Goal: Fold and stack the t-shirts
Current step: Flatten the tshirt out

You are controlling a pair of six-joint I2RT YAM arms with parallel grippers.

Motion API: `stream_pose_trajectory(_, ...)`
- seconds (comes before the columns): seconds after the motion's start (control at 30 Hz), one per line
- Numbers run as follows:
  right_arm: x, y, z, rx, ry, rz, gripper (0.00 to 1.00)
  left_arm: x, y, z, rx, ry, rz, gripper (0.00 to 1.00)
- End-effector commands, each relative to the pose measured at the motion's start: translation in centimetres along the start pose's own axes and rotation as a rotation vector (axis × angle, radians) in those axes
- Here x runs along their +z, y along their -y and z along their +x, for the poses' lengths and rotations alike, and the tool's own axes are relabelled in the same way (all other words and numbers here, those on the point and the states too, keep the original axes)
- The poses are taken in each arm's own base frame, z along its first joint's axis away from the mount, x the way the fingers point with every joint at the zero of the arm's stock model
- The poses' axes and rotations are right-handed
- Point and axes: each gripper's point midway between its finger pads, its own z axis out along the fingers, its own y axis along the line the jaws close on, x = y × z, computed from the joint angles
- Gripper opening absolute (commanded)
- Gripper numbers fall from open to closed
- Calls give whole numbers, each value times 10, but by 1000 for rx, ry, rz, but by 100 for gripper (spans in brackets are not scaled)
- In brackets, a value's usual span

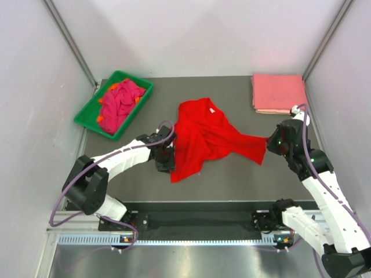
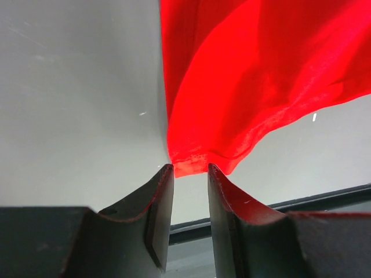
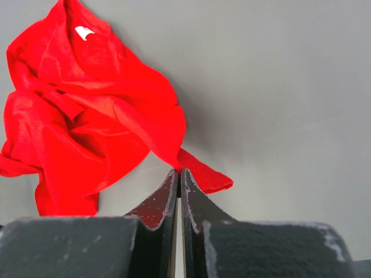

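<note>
A bright red t-shirt (image 1: 203,139) lies crumpled in the middle of the table, its white neck label (image 1: 213,110) at the far end. My left gripper (image 1: 164,157) stands open at the shirt's near left corner. In the left wrist view that corner of the red t-shirt (image 2: 261,75) lies just past the tips of the left gripper (image 2: 190,168), with nothing between the fingers. My right gripper (image 1: 271,142) is shut on the shirt's right edge. In the right wrist view the red t-shirt (image 3: 87,116) is pinched at the tips of the right gripper (image 3: 179,172).
A folded salmon pink t-shirt stack (image 1: 278,92) sits at the far right. A green tray (image 1: 87,117) at the far left holds crumpled magenta t-shirts (image 1: 120,101) with orange cloth (image 1: 104,120) showing beneath. Grey walls close in on both sides.
</note>
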Motion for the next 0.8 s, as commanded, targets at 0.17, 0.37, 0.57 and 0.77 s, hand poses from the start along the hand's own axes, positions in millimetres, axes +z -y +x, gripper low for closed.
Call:
stream_pose_trajectory(0.17,-1,-7,-8,15,41,-45,0,15,8,23,-66,-30,59,35)
stream_pose_trajectory(0.37,0,-6,-7,13,39,-44,0,25,-2,38,-56,-29,-13,36)
stream_pose_trajectory(0.57,-1,-5,-5,14,37,-44,0,38,-8,42,-49,-34,-46,36)
stream_pose_trajectory(0.77,-2,-4,-4,17,34,-43,0,35,-9,40,-49,-23,-50,35)
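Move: The loose lower hem corner of the t-shirt lies about 4 cm back from my left hand, 1 cm to its right and some 4 cm below it. The shirt's body spreads some 15 cm ahead and 11 cm right of that hand, and the table's front edge runs about 12 cm behind it. From my right hand, which already pinches the raised sleeve, the hem corner lies roughly 30 cm left, 8 cm back and 19 cm lower. I bring my left hand back and down together, about 4 cm each way, onto the t-shirt's hem corner. There I stop at table height with the part-open fingertips straddling the hem edge, one at the corner and the other resting on the hem, neither opening nor closing. My right hand stays put and keeps its pinch on the sleeve. ##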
